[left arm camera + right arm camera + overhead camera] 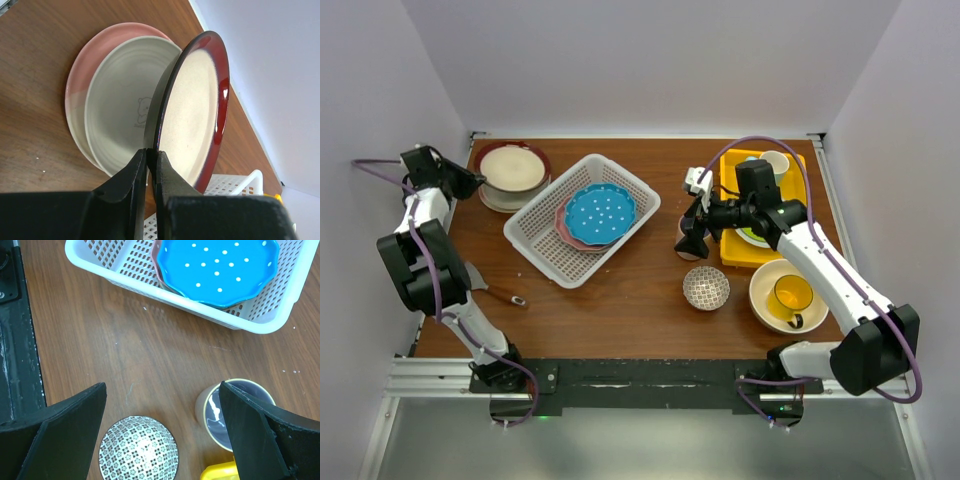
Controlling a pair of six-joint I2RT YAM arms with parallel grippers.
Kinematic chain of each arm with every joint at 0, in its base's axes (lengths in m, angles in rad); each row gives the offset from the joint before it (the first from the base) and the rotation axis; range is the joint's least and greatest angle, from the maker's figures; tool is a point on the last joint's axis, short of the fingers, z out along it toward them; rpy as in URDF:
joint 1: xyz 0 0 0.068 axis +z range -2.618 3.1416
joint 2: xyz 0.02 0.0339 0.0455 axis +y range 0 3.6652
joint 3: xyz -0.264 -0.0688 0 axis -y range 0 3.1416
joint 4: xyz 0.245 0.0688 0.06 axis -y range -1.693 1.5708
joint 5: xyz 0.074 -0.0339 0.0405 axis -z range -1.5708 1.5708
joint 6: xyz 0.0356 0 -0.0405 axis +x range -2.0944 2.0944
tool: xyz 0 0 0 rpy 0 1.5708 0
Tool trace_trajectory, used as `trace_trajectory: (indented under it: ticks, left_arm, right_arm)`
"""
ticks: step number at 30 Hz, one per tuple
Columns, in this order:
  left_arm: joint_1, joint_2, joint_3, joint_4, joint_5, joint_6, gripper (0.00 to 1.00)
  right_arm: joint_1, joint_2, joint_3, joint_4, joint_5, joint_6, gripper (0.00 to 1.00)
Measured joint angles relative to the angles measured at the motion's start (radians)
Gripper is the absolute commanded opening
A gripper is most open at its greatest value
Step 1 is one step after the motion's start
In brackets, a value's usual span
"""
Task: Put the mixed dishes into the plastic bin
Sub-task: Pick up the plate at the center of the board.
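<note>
My left gripper [151,152] is shut on the rim of a cream plate with a dark red rim [195,110], tilting it up on edge. Under it lie a cream plate with a bear print [120,105] and a pink-and-cream plate [82,75], at the table's back left [512,165]. The plastic bin [535,228] holds a blue dotted plate [600,212] on a pink one [155,260]. My right gripper [162,387] hangs open over a beige mug [235,412] and a small patterned bowl [137,450]. A yellow mug [792,295] sits in the large cream bowl [762,300].
A flat yellow tray [732,250] at the back right carries more crockery, partly hidden by my right arm. A utensil with a brown handle [498,293] lies near the left arm. The bin's corner [225,182] shows just beyond the held plate.
</note>
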Motion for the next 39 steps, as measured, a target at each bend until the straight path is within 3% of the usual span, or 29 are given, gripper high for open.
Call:
trace_trajectory:
  ticks: [39]
  left_arm:
    - [0.005, -0.083, -0.012, 0.072, 0.080, -0.086, 0.00]
  right_arm:
    - [-0.007, -0.002, -0.004, 0.001, -0.019, 0.001, 0.98]
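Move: Some 22 cm to the right of the left hand and 8 cm back stands the plastic bin, its middle about 7 cm lower; the blue plate in it lies about 26 cm right and 7 cm back. The red-rimmed plate is already in the left fingers, its middle 8 cm right and 3 cm ahead; below, the stacked plates lie 6 cm right, level fore and aft, 9 cm down. From the right hand the bin is about 26 cm left, 7 cm forward and 15 cm below. Lifting the red-rimmed plate farther clear of the stacked plates, the left hand rises about 5 cm, nearly straight up. The shut fingers keep their pinch on the plate's left rim, while the wrist tips the fingertips up by some 10 degrees. ##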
